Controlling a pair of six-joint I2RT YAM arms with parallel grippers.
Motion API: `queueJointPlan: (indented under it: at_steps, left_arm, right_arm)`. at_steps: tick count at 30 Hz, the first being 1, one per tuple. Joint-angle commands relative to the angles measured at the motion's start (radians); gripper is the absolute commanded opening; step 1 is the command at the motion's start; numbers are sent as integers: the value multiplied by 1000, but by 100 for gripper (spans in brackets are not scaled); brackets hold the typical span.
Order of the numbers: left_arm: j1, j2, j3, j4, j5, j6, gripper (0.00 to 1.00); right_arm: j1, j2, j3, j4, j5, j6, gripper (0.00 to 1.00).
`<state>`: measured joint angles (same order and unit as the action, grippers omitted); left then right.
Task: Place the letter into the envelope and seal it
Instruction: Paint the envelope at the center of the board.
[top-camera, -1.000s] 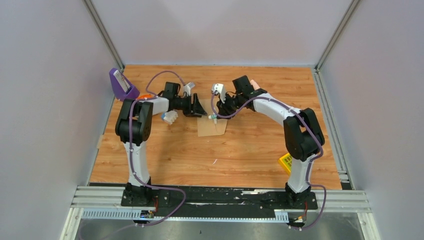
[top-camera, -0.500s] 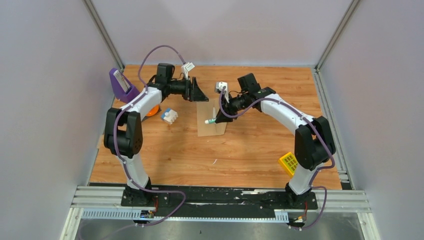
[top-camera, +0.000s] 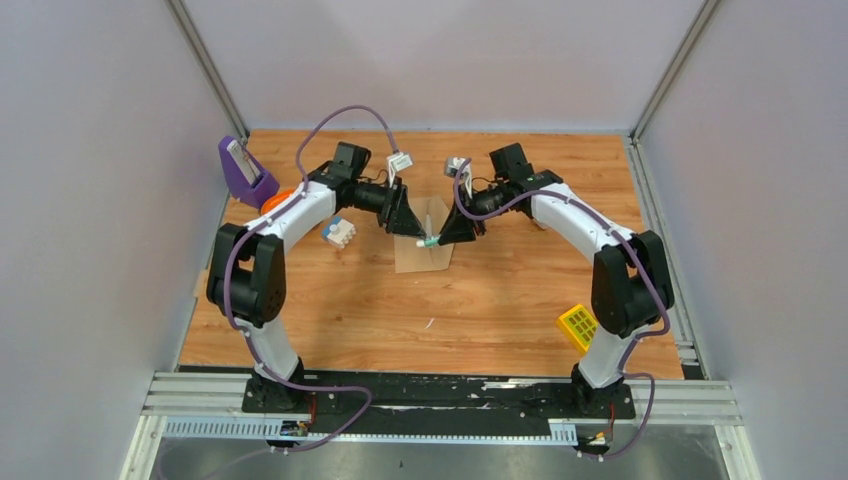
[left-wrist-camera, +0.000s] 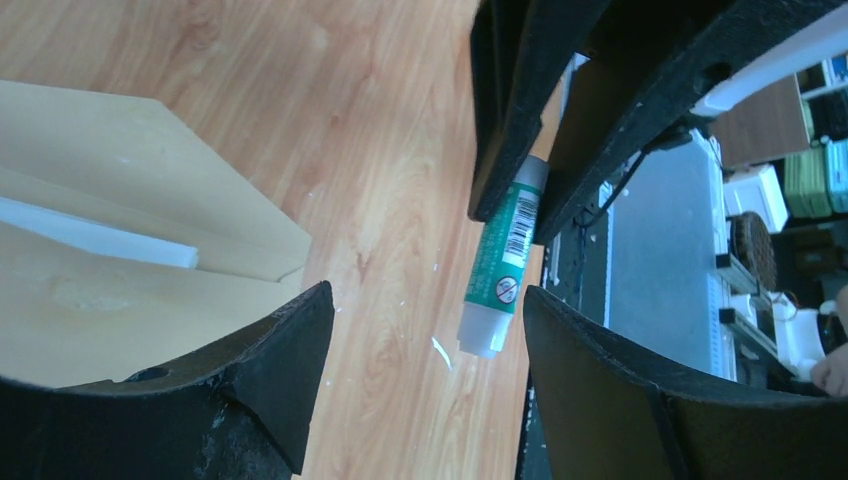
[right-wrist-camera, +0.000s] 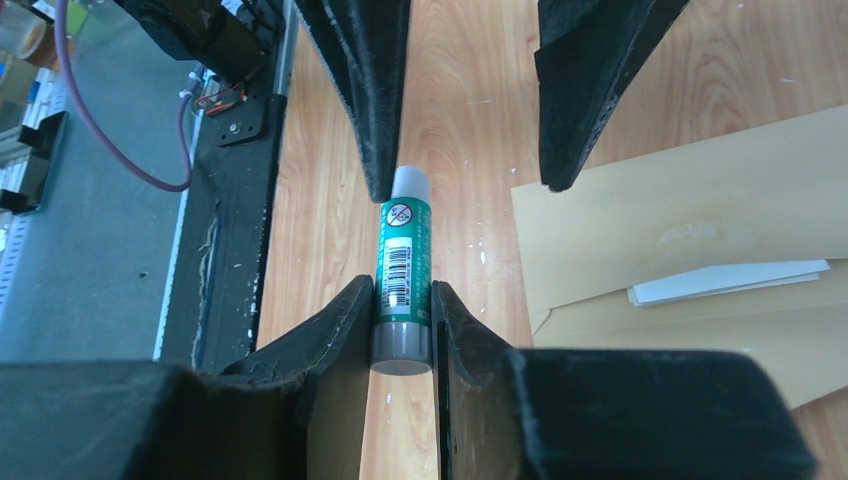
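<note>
The tan envelope lies flat at mid-table, also seen as the envelope and the envelope. Only a pale edge of the letter shows at its opening, the same letter appearing in the left wrist view. My right gripper is shut on a green glue stick near its grey base, well above the envelope. My left gripper is open, its jaws standing wide on either side of the stick's whitish cap end without touching it.
A purple holder and an orange object sit at the back left. A small white-and-blue item lies left of the envelope. A yellow block rests by the right arm's base.
The left arm swung in from the back left, and its jaws, now wider, came around the glue stick's cap end. The right gripper kept hold of the stick and rose.
</note>
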<state>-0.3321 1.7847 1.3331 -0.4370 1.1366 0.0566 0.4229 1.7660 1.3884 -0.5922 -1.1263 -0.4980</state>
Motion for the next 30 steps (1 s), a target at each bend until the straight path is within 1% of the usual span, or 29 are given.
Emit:
queueJointPlan:
  at_steps: [1,7,10,12,14,16,19,22,23,24,25,26,27,28,29,30]
  left_arm:
    - [-58,-32,66,-164,54,176,78]
    - [-91,6,84,-225,95,230,70]
    - [-103,22,102,-271,118,269,63]
    - [-111,35,120,-345,125,329,59]
    - [-115,45,133,-379,125,358,54]
    - [-116,49,135,-387,118,367,52]
    - [-116,53,131,-384,105,369,41]
    - [-117,59,130,-380,109,368,35]
    - [-117,59,130,-379,108,366,28]
    - [-117,60,131,-376,107,363,25]
    - [-117,60,132,-374,107,362,20]
    - [-117,59,131,-370,107,355,18]
    - [-117,58,130,-365,107,345,14]
    - [-117,54,127,-353,108,338,13]
    - [-117,52,125,-344,109,316,12]
    - [-117,44,120,-318,109,303,11]
  right_arm:
    - [-3,27,44,-43,-76,-14,0]
    - [-4,53,76,-107,-96,-47,0]
    - [-3,70,92,-133,-98,-60,0]
    - [-4,74,95,-145,-98,-70,0]
    - [-6,75,97,-150,-94,-75,0]
    - [-7,76,103,-158,-93,-80,0]
    - [-11,77,108,-165,-98,-82,0]
    - [-12,79,113,-171,-104,-82,0]
    - [-12,79,115,-171,-107,-81,0]
    - [-12,79,119,-172,-110,-77,0]
    - [-12,79,123,-171,-111,-72,0]
    - [-12,79,126,-171,-113,-68,0]
    - [-12,79,131,-171,-112,-62,0]
    - [-12,79,136,-170,-111,-54,0]
    - [-11,81,143,-170,-108,-44,2]
    - [-12,84,150,-168,-101,-27,7]
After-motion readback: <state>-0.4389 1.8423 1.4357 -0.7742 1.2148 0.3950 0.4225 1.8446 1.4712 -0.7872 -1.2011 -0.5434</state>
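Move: The glue stick, held level by its grey end in the right fingers, has its middle about 4 cm back and 4 cm to the right of the left hand, at the same height; from the right hand it is some 3 cm left and 1 cm down. The envelope's middle lies about 15 cm below both hands, roughly 5 cm ahead and 3 cm right of the left one, 9 cm ahead and 4 cm left of the right one. The toy block stands some 6 cm ahead and 14 cm left of the left hand, 14 cm lower. The glue stick's free white end is taken by the left hand: with fingers open it travels about 5 cm back and a little right until that end is between its pads, turning clockwise some 15 degrees, then stays and closes on it. The right hand keeps its grip on the grey end, easing back 1.5 cm and tilting slightly. ##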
